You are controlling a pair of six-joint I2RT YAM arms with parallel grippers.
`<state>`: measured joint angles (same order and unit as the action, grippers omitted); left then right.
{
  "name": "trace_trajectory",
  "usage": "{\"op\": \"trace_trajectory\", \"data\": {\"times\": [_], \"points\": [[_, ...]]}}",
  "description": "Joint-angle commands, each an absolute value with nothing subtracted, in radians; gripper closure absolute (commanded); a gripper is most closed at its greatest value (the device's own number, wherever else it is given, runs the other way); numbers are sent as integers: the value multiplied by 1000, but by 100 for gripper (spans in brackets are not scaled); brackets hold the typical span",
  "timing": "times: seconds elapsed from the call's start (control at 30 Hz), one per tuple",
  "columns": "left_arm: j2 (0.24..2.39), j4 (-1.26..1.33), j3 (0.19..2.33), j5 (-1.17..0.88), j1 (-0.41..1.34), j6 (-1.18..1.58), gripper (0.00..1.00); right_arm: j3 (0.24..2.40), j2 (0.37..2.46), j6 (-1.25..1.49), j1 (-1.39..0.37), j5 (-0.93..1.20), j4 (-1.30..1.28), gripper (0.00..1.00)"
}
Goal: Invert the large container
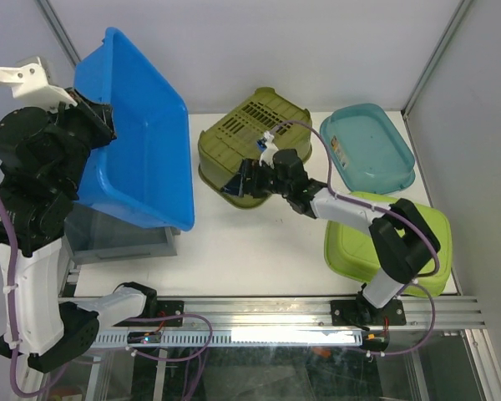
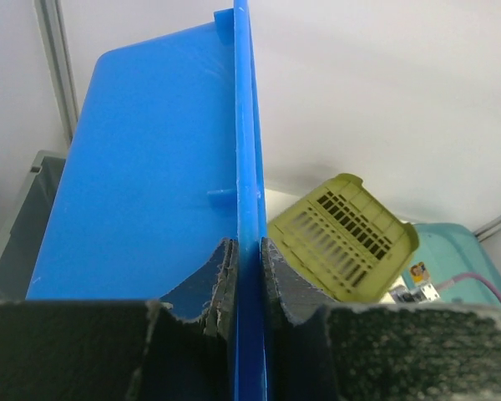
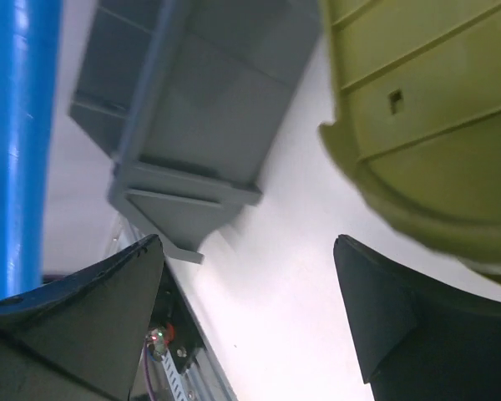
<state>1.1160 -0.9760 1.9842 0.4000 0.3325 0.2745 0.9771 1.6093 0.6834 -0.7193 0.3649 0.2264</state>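
The large container (image 1: 142,142) is a blue tub, lifted off the table and tilted steeply on its side at the left, its opening facing right. My left gripper (image 1: 98,125) is shut on its rim. In the left wrist view the rim (image 2: 249,167) runs straight up between both pads, with the left gripper (image 2: 249,246) clamped on it. My right gripper (image 1: 234,180) stands open at the front edge of the olive basket (image 1: 255,142), holding nothing. In the right wrist view the right gripper (image 3: 246,242) frames bare table, with the blue tub (image 3: 12,142) at the left edge.
A grey bin (image 1: 121,238) sits under the tilted tub. The slotted olive basket lies upside down at table centre. A teal tub (image 1: 371,146) is at the back right, and a lime green container (image 1: 392,242) at the front right beneath the right arm.
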Motion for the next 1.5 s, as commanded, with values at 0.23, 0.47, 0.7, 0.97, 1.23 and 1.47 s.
{"op": "trace_trajectory", "data": {"times": [0.23,0.47,0.7,0.97,1.23,1.47], "points": [[1031,-718,2047,301,331,279,100,840,1369,617,-640,208,163,11],[1031,-688,2057,239,330,284,100,842,1509,696,-650,102,214,15],[1037,-708,2073,179,330,286,100,1182,1843,746,-677,169,295,17],[1052,-702,2059,30,330,270,100,1405,1933,775,-654,317,152,18],[1070,-659,1969,-104,331,224,100,927,1329,665,-406,331,-57,15],[1078,-476,1822,-377,330,233,100,816,832,492,-114,200,-438,7]]}}
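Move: The olive container, already bottom up, has its middle about 8 cm ahead of the right hand, 4 cm to its right and some 8 cm below. The teal container lies about 11 cm ahead and 36 cm right of that hand, the lime one some 13 cm back and 42 cm right. From the left hand, high up and gripping the blue container's rim, the olive container is about 11 cm ahead, 28 cm right and 43 cm below. The olive container is shoved forward at its near side by the open right hand, which lifts, swings back right and down, then sweeps about 10 cm forward and leftward before pulling well away to the right and up. The blue container stays gripped by the left hand, which first rises and draws back slightly, then carries it some 10 cm right, sinking again and turning about 30 degrees clockwise. ##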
